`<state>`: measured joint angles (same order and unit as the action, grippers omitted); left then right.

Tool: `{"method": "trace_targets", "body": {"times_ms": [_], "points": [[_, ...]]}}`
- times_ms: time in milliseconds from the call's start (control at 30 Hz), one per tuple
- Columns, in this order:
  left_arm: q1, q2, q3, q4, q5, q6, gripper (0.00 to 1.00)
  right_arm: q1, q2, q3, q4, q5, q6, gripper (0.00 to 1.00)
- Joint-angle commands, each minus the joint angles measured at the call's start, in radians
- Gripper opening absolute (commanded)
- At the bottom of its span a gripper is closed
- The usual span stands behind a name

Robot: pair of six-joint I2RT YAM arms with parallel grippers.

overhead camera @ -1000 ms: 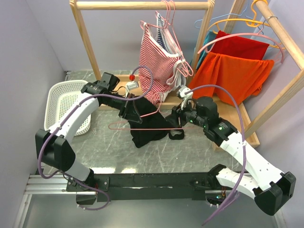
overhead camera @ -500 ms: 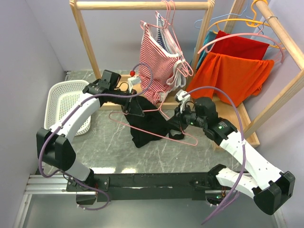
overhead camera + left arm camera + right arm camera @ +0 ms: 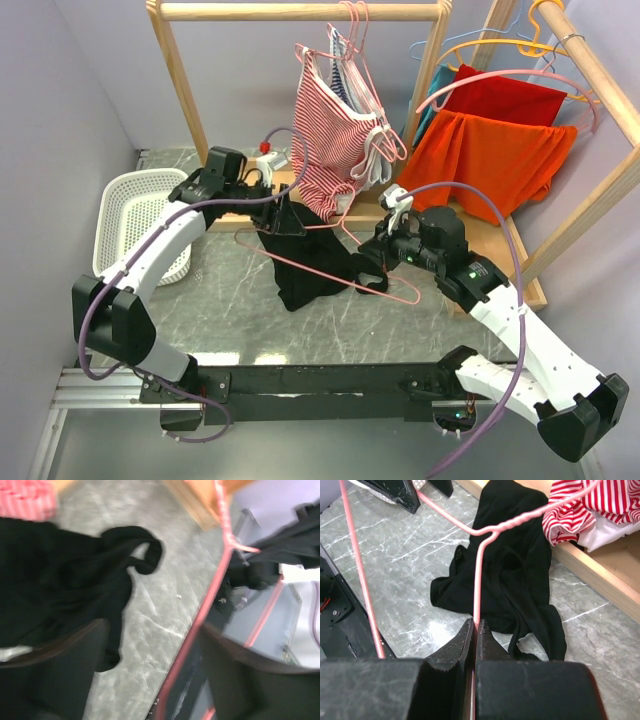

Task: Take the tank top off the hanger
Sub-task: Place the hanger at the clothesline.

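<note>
The black tank top point(image 3: 300, 272) lies crumpled on the marble table, its upper end reaching toward the rack's wooden base. Above it runs the pink wire hanger point(image 3: 392, 286). My right gripper point(image 3: 368, 262) is shut on one straight wire of the hanger point(image 3: 476, 580), the tips point(image 3: 475, 625) pinching it over the tank top point(image 3: 515, 575). My left gripper point(image 3: 283, 216) stands open at the hanger's left end. In the left wrist view a wire of the hanger point(image 3: 200, 625) passes loosely between its spread jaws point(image 3: 155, 650), beside the tank top point(image 3: 65, 585). I cannot tell if any strap still hangs on the wire.
A white basket point(image 3: 135, 215) sits at the left. The wooden rack point(image 3: 300, 12) behind holds a red-striped garment point(image 3: 335, 130) on pink hangers. Orange and red garments point(image 3: 500, 150) hang on a second rail at the right. The rack's wooden base point(image 3: 600, 575) borders the table.
My right gripper has shut on the hanger wire. My left gripper, shut before, has opened and let go. The hanger has tilted, and the tank top still lies on the table.
</note>
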<state>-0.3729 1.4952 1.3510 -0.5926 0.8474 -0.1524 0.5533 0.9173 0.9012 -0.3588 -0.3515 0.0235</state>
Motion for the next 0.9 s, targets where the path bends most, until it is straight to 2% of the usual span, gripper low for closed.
{"method": "trace_targets", "body": {"times_ms": [0, 67, 133, 267, 300, 400, 533, 667, 767, 867], "points": [[0.023, -0.092, -0.032, 0.109, -0.133, -0.059, 0.89, -0.004, -0.005, 0.008, 0.035, 0.0, 0.023, 0.0], [0.029, -0.118, -0.041, 0.126, -0.183, -0.087, 0.99, -0.003, -0.001, 0.005, 0.041, -0.003, 0.026, 0.0], [0.041, -0.134, -0.055, 0.152, -0.232, -0.108, 0.99, -0.003, 0.002, 0.002, 0.047, 0.008, 0.03, 0.0], [0.084, -0.202, -0.102, 0.212, -0.419, -0.231, 0.99, -0.001, 0.012, 0.007, 0.044, 0.091, 0.042, 0.0], [0.095, -0.214, -0.11, 0.215, -0.514, -0.252, 0.99, 0.003, 0.017, 0.004, 0.046, 0.158, 0.05, 0.0], [0.117, -0.257, -0.136, 0.224, -0.612, -0.289, 1.0, 0.029, 0.026, -0.011, 0.058, 0.271, 0.055, 0.0], [0.118, -0.28, -0.133, 0.188, -0.611, -0.321, 0.99, 0.094, 0.04, -0.022, 0.075, 0.411, 0.07, 0.0], [0.117, -0.299, -0.168, 0.148, -0.585, -0.429, 0.99, 0.152, 0.048, -0.05, 0.141, 0.509, 0.107, 0.0], [0.114, -0.34, -0.281, 0.233, -0.5, -0.548, 0.99, 0.187, 0.055, -0.061, 0.182, 0.572, 0.15, 0.0], [0.097, -0.39, -0.395, 0.336, -0.498, -0.641, 1.0, 0.21, 0.069, -0.061, 0.195, 0.62, 0.179, 0.0]]}}
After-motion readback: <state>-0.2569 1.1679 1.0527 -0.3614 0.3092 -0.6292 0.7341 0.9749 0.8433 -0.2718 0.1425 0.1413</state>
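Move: The pink hanger is already in the right fingers by one shoulder; its neck lies about 6 cm ahead and 8 cm to the left of the right hand, and some 10 cm right of the left hand, level with it. The rod's middle is roughly 34 cm ahead of the right hand, 17 cm left and 38 cm up; the striped top hangs 27 cm ahead, 10 cm left. From the left hand, the black tank top lies about 3 cm ahead, 3 cm right, 19 cm below. The hanger's other shoulder comes free of the left fingers, already partly open, as they spread fully and that hand draws off about 10 cm left and 6 cm forward, swinging some 45 degrees counter-clockwise, before dipping and easing back a little. The right hand keeps its pinch, stays at first, then carries the hanger about 3 cm forward and down, turning it nearly 20 degrees clockwise. ##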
